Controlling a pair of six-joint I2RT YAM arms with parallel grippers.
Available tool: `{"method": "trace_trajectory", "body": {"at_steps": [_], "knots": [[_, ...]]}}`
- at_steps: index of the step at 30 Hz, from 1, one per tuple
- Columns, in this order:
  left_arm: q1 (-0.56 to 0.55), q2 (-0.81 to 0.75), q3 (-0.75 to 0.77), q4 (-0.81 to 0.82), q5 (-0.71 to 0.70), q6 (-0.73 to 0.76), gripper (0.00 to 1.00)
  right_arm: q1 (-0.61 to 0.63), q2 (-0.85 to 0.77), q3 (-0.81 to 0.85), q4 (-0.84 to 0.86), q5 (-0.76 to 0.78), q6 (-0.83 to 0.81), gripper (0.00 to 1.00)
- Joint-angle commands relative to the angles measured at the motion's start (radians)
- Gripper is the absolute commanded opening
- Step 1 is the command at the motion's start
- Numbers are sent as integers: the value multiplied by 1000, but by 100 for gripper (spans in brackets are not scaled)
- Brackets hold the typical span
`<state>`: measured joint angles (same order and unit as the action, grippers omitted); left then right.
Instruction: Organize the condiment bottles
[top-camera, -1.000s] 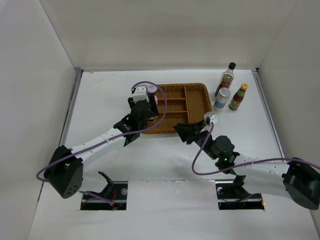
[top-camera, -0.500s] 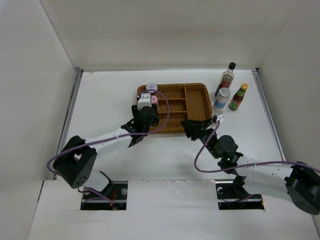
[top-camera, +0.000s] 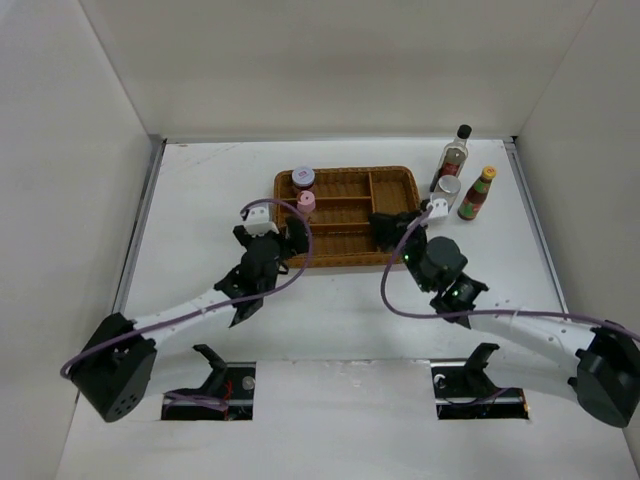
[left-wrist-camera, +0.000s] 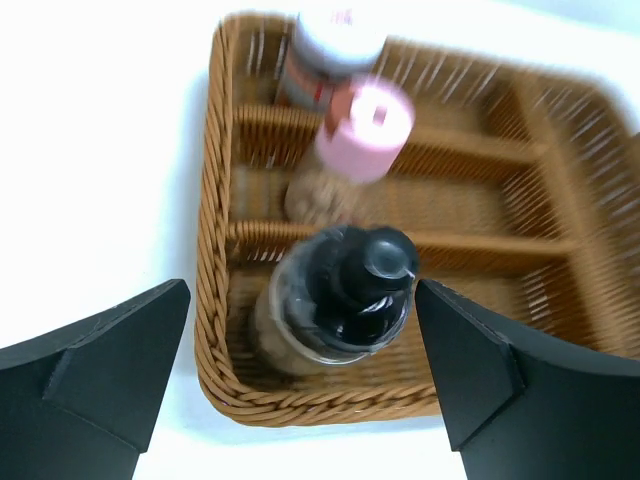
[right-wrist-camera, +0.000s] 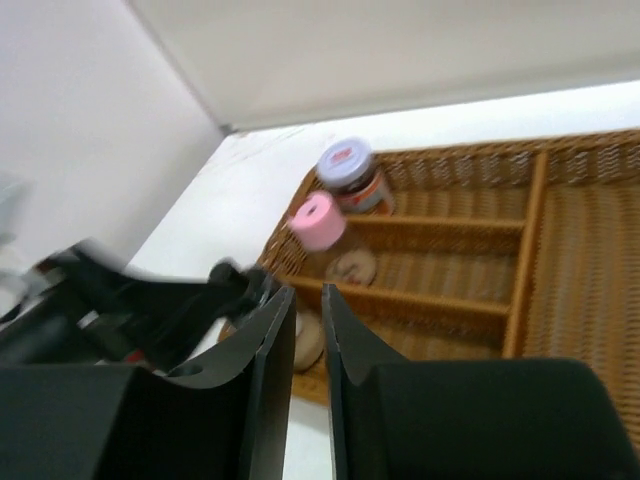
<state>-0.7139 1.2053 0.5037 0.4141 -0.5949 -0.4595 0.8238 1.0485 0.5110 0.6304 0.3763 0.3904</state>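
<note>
The wicker basket (top-camera: 400, 172) holds three condiment bottles along its left side. The pale-lidded jar (top-camera: 303, 178) is farthest, then the pink-lidded jar (top-camera: 307, 201). The short black-capped bottle (left-wrist-camera: 345, 290) stands upright in the near-left compartment. My left gripper (left-wrist-camera: 302, 288) is open, its jaws wide on either side of that bottle and clear of it. My right gripper (top-camera: 382, 224) hovers over the basket's middle, its jaws nearly together with nothing between them (right-wrist-camera: 308, 290). The tall clear bottle (top-camera: 455, 155), silver-lidded jar (top-camera: 446, 192) and red sauce bottle (top-camera: 478, 193) stand right of the basket.
White walls enclose the table on three sides. The basket's right compartments (top-camera: 395, 200) hold nothing. The left arm's purple cable (top-camera: 300, 255) loops over the basket's near-left corner.
The left gripper opened, let go of the short black-capped bottle in the basket and drew back toward the near left. The right gripper moved forward over the basket and its jaws narrowed.
</note>
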Motion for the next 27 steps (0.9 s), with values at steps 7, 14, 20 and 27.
{"method": "trace_trajectory", "body": {"at_steps": [7,14,20,27], "knots": [[34,-237,-266,365,-132,-76,100,-252,25,287,-405,171,-58,45],[54,-225,-315,371,-151,-156,100,-524,111,406,-601,181,-88,80],[49,-204,-315,373,-137,-174,100,-602,266,483,-638,76,-78,92],[54,-178,-312,373,-129,-179,100,-636,389,543,-624,41,-78,96]]}}
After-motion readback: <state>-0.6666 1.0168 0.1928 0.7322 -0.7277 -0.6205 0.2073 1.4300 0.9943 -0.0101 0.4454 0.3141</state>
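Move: The silver-capped bottle stands about 18 cm ahead of the right gripper, 22 cm to its right and some 18 cm below. The clear red-label bottle is roughly 8 cm beyond it, the yellow-capped bottle some 9 cm to its right and 1 cm farther out. The basket's middle lies about 16 cm ahead of the right gripper, 4 cm left and 22 cm below. From the left gripper the silver-capped bottle is about 14 cm ahead, 42 cm right and 9 cm lower. Swing the right gripper about 22 cm right and 14 cm forward from over the basket towards the silver-capped bottle, rising slightly, then sinking 10 cm; turn it some 40 degrees clockwise, tip the fingers down and spread them almost fully, without touching yet. Draw the open left gripper left and slightly back from the black-capped bottle, rising briefly, then settling. ##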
